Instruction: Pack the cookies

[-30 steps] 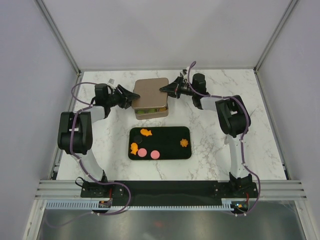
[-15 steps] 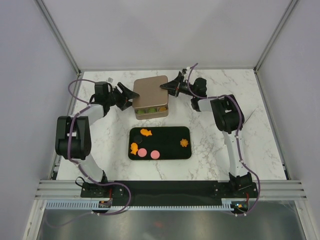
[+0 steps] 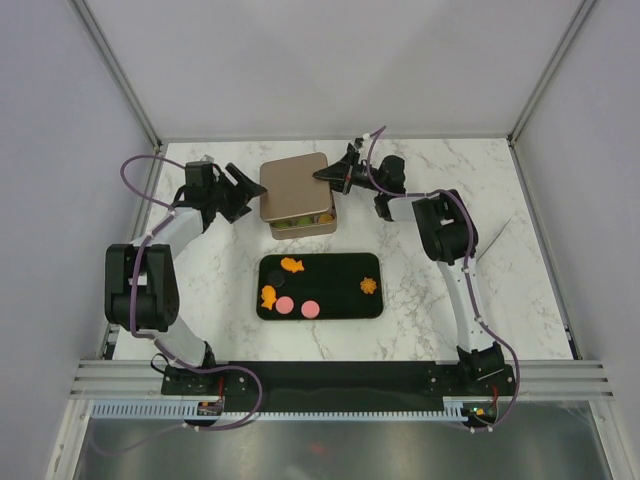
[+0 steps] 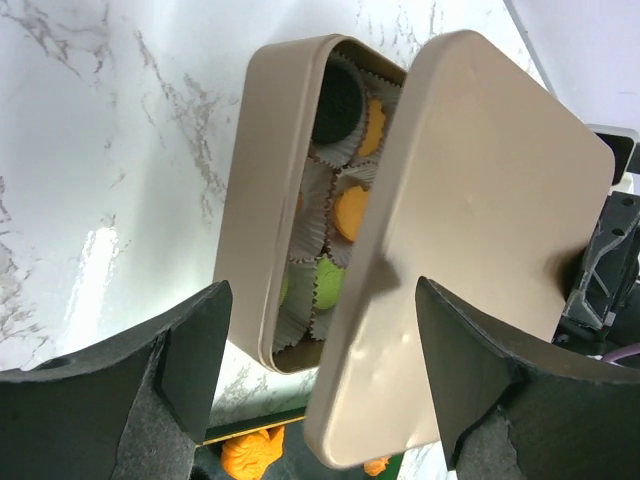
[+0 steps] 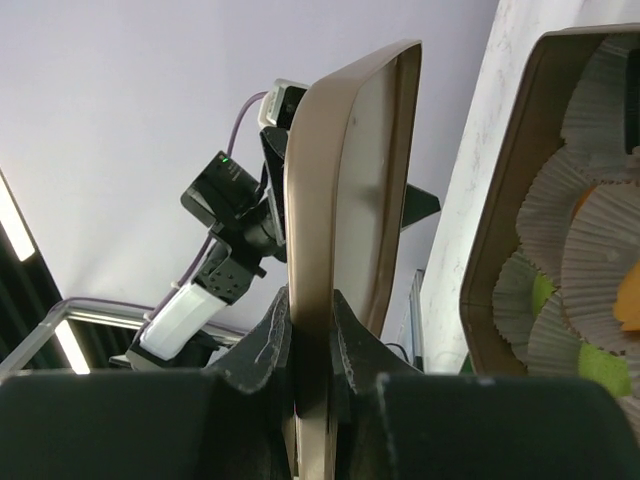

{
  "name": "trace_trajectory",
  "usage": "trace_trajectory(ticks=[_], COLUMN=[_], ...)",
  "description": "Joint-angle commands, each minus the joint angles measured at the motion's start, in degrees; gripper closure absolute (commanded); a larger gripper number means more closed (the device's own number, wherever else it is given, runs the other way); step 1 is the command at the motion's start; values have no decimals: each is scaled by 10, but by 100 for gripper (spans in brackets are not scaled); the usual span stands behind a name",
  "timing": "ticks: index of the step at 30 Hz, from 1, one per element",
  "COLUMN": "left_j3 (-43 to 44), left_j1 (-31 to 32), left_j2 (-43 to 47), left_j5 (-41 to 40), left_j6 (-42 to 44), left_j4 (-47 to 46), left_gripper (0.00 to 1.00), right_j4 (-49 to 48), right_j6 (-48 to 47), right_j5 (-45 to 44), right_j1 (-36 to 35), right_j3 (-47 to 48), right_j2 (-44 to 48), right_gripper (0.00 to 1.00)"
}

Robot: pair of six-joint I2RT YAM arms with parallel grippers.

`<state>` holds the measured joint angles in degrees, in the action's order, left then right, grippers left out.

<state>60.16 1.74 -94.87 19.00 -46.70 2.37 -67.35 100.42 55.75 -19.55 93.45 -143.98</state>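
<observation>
A gold tin (image 3: pixel 322 227) stands at the back of the table with cookies (image 4: pixel 351 212) in paper cups inside. Its lid (image 3: pixel 294 186) hangs tilted over it, and my right gripper (image 3: pixel 331 176) is shut on the lid's right rim (image 5: pixel 312 330). My left gripper (image 3: pixel 243 190) is open just left of the lid, its fingers (image 4: pixel 190 345) apart from it on both sides. More cookies lie on a black tray (image 3: pixel 335 270): an orange fish (image 3: pixel 291 265), an orange piece (image 3: pixel 268 296), two pink discs (image 3: pixel 285 305) and an orange flower (image 3: pixel 368 285).
The tray lies in front of the tin, between the two arms. White walls and a metal frame (image 3: pixel 130 95) close the marble table at the back and sides.
My left gripper has opened and drawn back to the left off the lid. The right gripper still holds the lid's right side, and the tin's cookies still show at the front.
</observation>
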Motion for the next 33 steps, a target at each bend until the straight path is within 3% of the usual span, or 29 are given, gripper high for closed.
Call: trace_trajectory(ticks=[1, 10, 22, 33], left_j3=[15, 24, 29, 43], left_j1=[1, 0, 11, 27], left_j2=[22, -6, -60, -80], left_j5=[-30, 10, 42, 52], left_j6=[30, 38, 42, 43], left_j4=[10, -10, -20, -19], left_gripper=[18, 17, 18, 19], right_j4=[23, 100, 113, 77], right_j6=[-46, -91, -101, -85], right_j5=[13, 21, 22, 20], right_j1=[-8, -9, -2, 12], right_j3=[39, 90, 85, 44], right_j2=[-13, -51, -58, -46], right_gripper=[100, 100, 100, 88])
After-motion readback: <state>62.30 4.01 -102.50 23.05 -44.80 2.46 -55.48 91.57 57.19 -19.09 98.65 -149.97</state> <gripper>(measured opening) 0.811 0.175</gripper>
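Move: The box, open on top and partly covered by the lid that the right hand already pinches by its right edge, has its middle about 7 cm left of that hand, 4 cm back and 9 cm below. The tray lies some 26 cm back from the right hand, 2 cm left and 12 cm down. From the empty, open left hand, the lid's middle is about 11 cm to the right, 1 cm ahead and 3 cm higher. The lid is lowered onto the box about 6 cm in the right hand's unbroken pinch, drifting slightly forward, with a small left shift that is undone later. The left hand waits, then sinks about 4 cm and edges 3 cm right over the lid's left edge, fingers staying wide open and dipping slightly; whether they touch the lid can't be seen. ##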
